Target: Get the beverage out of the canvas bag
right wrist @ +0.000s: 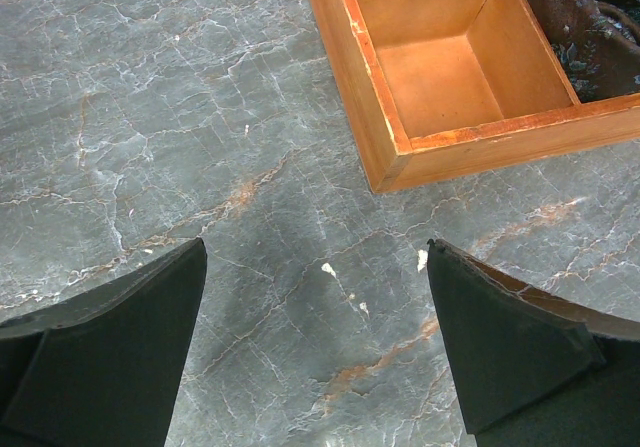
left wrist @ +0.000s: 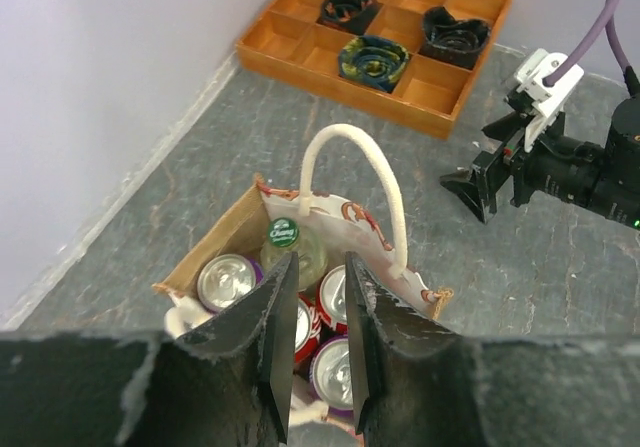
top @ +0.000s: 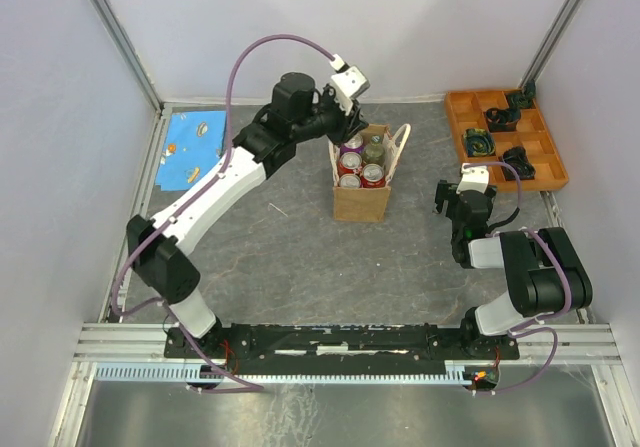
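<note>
The canvas bag stands upright mid-table, tan with cream loop handles. Inside it are several beverages: a green-capped bottle, red cans and purple cans. My left gripper hangs over the bag's back-left edge. In the left wrist view its jaws are drawn in to a narrow gap, and a pale rope-like piece, apparently the bag's near handle, shows through it, beyond the jaws. The far handle stands free. My right gripper waits open to the bag's right, over bare table.
An orange compartment tray with dark objects in it sits at the back right, its corner just ahead of the right gripper. A blue sheet lies at the back left. Grey walls enclose the table.
</note>
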Motion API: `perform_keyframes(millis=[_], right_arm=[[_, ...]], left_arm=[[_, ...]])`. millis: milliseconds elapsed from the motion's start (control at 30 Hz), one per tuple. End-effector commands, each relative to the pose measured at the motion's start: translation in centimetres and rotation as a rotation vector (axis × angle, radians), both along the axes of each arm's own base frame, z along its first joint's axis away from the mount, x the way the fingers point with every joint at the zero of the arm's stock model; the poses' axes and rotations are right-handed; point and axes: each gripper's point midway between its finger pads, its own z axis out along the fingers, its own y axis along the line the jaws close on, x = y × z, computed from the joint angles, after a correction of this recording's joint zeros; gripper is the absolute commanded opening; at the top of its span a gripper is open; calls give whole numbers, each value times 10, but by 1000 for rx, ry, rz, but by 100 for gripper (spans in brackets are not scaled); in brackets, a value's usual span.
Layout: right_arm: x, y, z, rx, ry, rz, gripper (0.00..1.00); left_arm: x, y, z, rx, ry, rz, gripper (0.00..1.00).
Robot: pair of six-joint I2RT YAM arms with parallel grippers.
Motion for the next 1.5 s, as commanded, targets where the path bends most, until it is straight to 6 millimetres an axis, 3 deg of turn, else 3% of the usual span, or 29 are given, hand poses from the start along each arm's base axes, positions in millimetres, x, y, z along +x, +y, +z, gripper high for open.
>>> perform_keyframes(millis=[0,167,333,733,1100,1200,1467], right_arm=[[9,-1,18,9,-63,-10,99],[9,-1,18,10,-62,-10,99],[9,-1,17,9,-62,-10,99],[9,-2,18,9,-63,-11,99],[9,-1,18,10,-62,-10,99],[9,-1,18,10,-64,-11,99],[9,-1,17,10,-62,-11,99]], left_arm=[[-1,-24,-33,40,84,-100,32],[5,-30,-68,97,150,-89,35],[10,-18,-113,193,237,-18,38],[-16,11,-197,364,413,31,46],[-30,0,-207,335,498,24,78],[-27,3,-215,350,512,67,100],[-15,9,-229,382,520,156,99]])
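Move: Right beneath the left hand is the canvas bag; its nearest purple can stands about 29 cm below the hand, level with it fore and aft and 2 cm left. From the hand, one red can is some 8 cm ahead and 2 cm left, the other 3 cm ahead and 5 cm right, the glass bottle 11 cm ahead and 4 cm right. For the right hand, that purple can lies about 31 cm left, level with it in reach and height. Sinking some 20 cm towards the near end of the canvas bag, the left hand swings a little right and returns, drifting slightly back, while its wrist tips the fingers about 30 degrees further down with a sideways roll. Once nearly down it almost stops and spreads its part-open fingers wide just above the nearest purple can; contact can't be seen. ##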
